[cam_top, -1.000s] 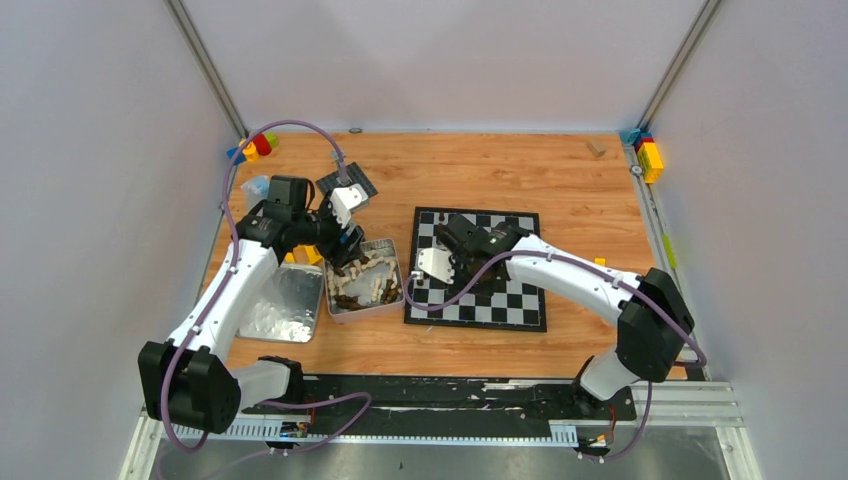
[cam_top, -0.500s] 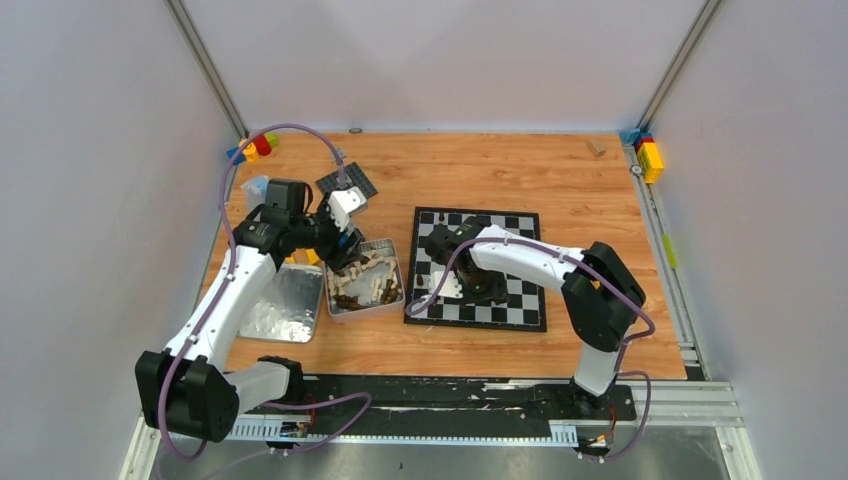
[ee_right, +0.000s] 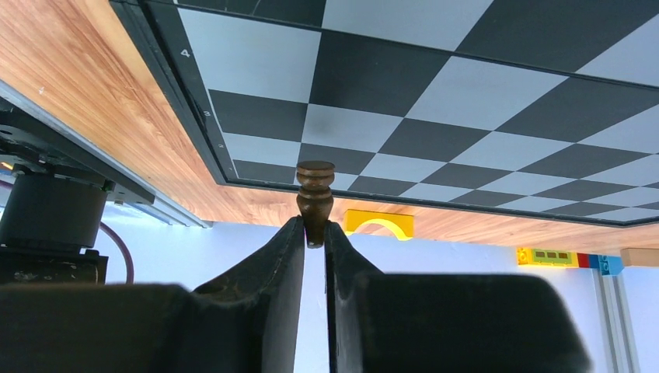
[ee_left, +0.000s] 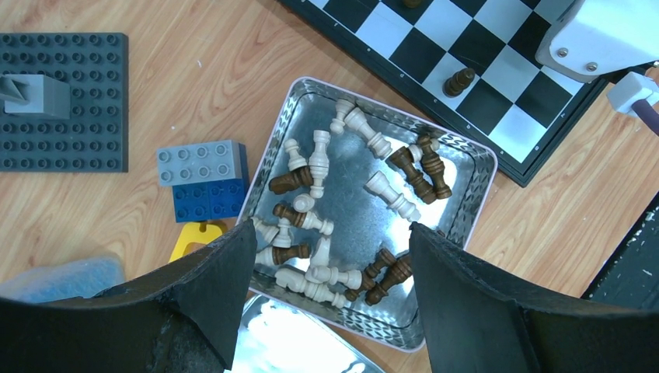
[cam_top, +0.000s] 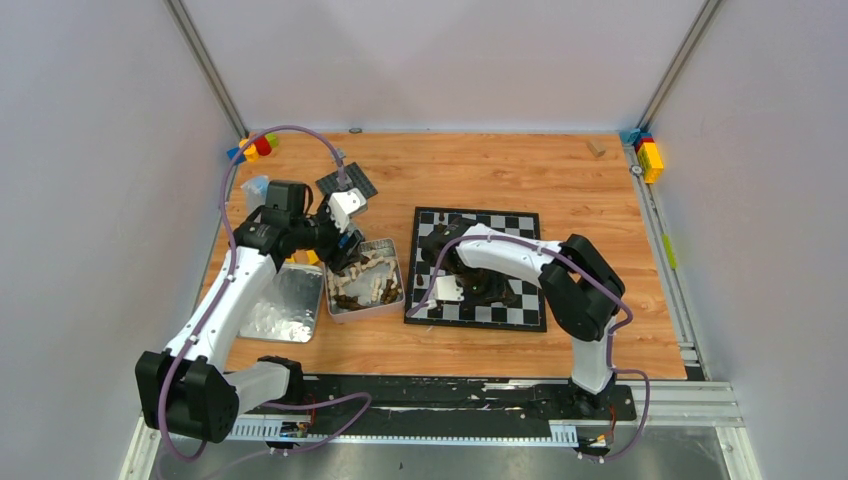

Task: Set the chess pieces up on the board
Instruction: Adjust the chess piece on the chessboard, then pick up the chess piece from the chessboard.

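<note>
The board (cam_top: 522, 303) of black and silvery checks lies right of centre on the wooden table. My right gripper (ee_right: 313, 233) is shut on a dark brown chess piece (ee_right: 315, 194), held low over the board's (ee_right: 435, 93) near-right squares; from above the gripper (cam_top: 478, 290) hides the piece. My left gripper (ee_left: 332, 233) is open above a shiny tin (ee_left: 475, 159), nothing between its fingers. Several cream and brown chess pieces (ee_left: 342, 194) lie jumbled in the tin. One dark piece (ee_left: 458, 80) stands on the board's left edge.
The tin's lid (cam_top: 275, 305) lies left of the tin (cam_top: 392, 250). A dark grey studded baseplate (ee_left: 66, 101), grey-blue bricks (ee_left: 203, 179) and a yellow brick (ee_left: 193, 237) sit behind it. More coloured bricks are at the back corners (cam_top: 255, 147) (cam_top: 648, 155).
My right arm has folded in and its gripper has moved toward the board's near-right squares, still holding the dark piece. The left arm has hardly moved.
</note>
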Motion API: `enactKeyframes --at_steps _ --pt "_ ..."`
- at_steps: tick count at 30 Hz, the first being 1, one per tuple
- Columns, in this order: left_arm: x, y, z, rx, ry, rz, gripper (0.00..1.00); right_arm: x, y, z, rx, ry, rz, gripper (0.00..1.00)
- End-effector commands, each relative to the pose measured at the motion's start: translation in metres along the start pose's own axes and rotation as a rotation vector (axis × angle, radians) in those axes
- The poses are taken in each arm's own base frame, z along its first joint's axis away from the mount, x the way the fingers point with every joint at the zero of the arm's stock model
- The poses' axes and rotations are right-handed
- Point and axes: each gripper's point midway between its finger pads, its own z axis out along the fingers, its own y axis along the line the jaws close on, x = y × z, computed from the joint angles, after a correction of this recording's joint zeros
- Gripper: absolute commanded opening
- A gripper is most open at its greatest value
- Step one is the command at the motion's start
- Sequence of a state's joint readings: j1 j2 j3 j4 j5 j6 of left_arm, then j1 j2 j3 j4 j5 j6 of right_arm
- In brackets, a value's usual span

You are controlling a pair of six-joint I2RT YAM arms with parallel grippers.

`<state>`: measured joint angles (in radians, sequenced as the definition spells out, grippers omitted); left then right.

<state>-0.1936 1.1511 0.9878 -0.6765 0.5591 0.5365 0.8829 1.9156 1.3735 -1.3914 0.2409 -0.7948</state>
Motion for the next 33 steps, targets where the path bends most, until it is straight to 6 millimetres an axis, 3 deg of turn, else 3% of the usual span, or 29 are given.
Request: enactKeyframes --at_steps 1,8,12,19,22,33 --pt "-0.007 0.003 -0.004 -0.017 -0.033 0.02 0.79 -0.001 -0.006 -0.007 0.019 0.021 -0.019 0.19" --pt "-0.008 0.003 -0.004 -0.016 -0.036 0.023 0.79 -0.008 -0.007 -0.009 0.018 -0.008 0.0 0.25" --pt "-0.008 0.003 -0.004 -0.014 -0.037 0.022 0.79 -0.01 -0.007 -0.012 0.024 -0.045 0.026 0.37" --pt "-0.008 0.002 -0.004 -0.015 -0.038 0.018 0.8 -0.03 0.001 -0.044 -0.048 -0.359 0.155 0.55" --pt "-0.008 0.001 -0.004 -0.01 -0.041 0.017 0.8 -0.035 -0.005 -0.055 -0.048 -0.519 0.23 0.59" --pt "-0.008 0.001 -0.001 0.008 -0.034 0.007 0.8 -0.024 -0.019 -0.029 -0.028 -0.735 0.385 0.61"
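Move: The brown chess piece is already between my right fingertips, its middle straight below that hand by about 1 cm, on the board's near-right part. From this hand the board's near-right corner lies roughly 9 cm right and 6 cm back. The edge piece stands about 15 cm left and 3 cm ahead, the inner piece some 12 cm left and 9 cm ahead. From my left hand the piece I am placing lies about 27 cm right, 8 cm back and well below. With my right hand almost still at the board, I open my fingers and let go of the brown piece, creeping about 1 cm left. Once they are well open I swing left and up off it, about 3 cm each way, then ease a little back right and down. Meanwhile my wrist turns some 40 degrees, from leaning to the right to pointing almost straight down, with a clockwise twist. ##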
